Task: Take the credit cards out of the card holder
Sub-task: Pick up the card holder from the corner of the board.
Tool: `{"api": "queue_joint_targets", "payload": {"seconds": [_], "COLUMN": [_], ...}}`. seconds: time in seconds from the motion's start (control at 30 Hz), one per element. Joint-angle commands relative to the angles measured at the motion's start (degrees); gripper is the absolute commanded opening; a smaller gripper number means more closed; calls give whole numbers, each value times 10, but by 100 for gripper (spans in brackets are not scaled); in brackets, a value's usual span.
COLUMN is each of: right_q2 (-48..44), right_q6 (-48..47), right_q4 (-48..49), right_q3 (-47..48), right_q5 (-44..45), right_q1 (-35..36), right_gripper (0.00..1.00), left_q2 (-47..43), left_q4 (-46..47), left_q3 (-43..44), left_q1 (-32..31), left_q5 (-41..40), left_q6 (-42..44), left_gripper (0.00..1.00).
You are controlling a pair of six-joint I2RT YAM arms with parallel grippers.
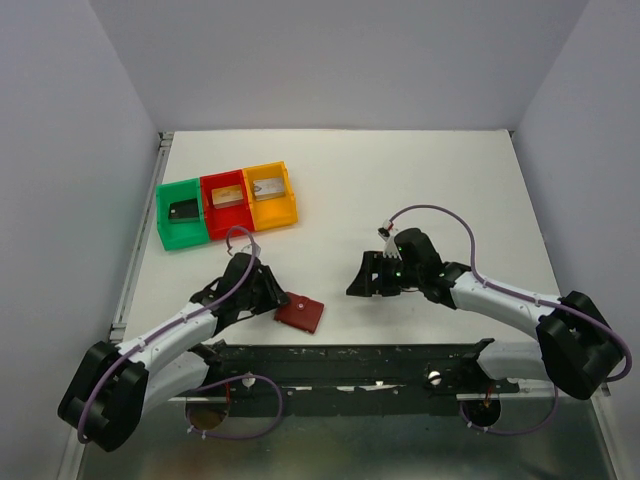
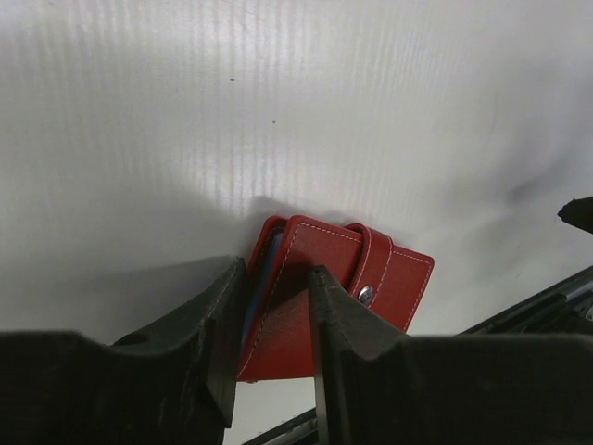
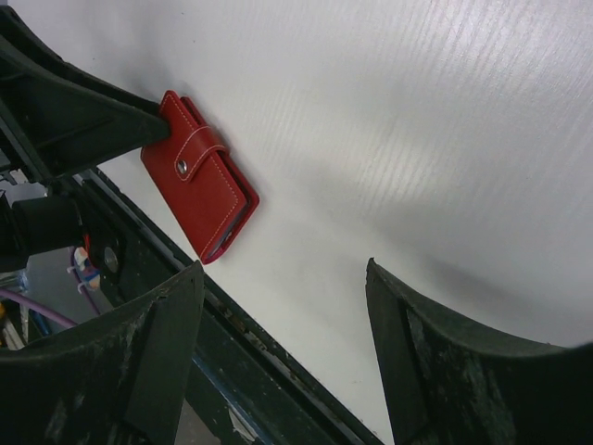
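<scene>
The card holder [image 1: 301, 316], a dark red wallet snapped shut with its tab, lies near the table's front edge. In the left wrist view the card holder [image 2: 389, 278] shows a light blue lining at its edge. My left gripper [image 2: 278, 269] is closing on that edge, one finger on each side; from above the left gripper [image 1: 275, 298] sits at the wallet's left corner. My right gripper [image 1: 365, 275] hovers open to the right with nothing in it [image 3: 283, 269], and the card holder [image 3: 204, 185] lies to its left. Credit cards lie in the bins: a black one [image 1: 183, 210], a tan one [image 1: 229, 196], a pale one [image 1: 268, 186].
Green [image 1: 166, 228], red [image 1: 213, 229] and orange [image 1: 290, 205] bins stand side by side at the back left. A dark metal rail [image 1: 350, 355] runs along the table's near edge just in front of the wallet. White walls enclose the table on three sides.
</scene>
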Motion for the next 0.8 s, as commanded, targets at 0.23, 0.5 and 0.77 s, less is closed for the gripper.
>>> {"api": "queue_joint_targets", "payload": {"seconds": [0.23,0.5,0.77], "right_q2": [-14,-46,-81], "right_q6": [-19,-27,-26], "right_q4": [-14,-42,-62], "right_q3": [14,22,30], "right_q5": [-7,-1,24], "right_q1": [4,4,4], "right_gripper": [78,78,79], "left_q2": [31,55,17], "left_q4": [61,94,225], "left_q3": [21,24,10], "left_q1": [-5,-6,-6], "left_q5": [64,80,107], "left_q6": [67,70,49], "left_gripper": [11,0,0]}}
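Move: The card holder's near-left-hand corner already sits between the left hand's open fingers; its middle lies about 3 cm right, 3 cm back and 2 cm below. The orange bin stands roughly 24 cm ahead and 4 cm left of that hand, the red bin some 22 cm ahead and 13 cm left. From the right hand the card holder is about 13 cm left, 5 cm back and 6 cm below. Left fingers shut on the card holder's corner, carrying it about 4 cm right, then also up; right hand rises. ##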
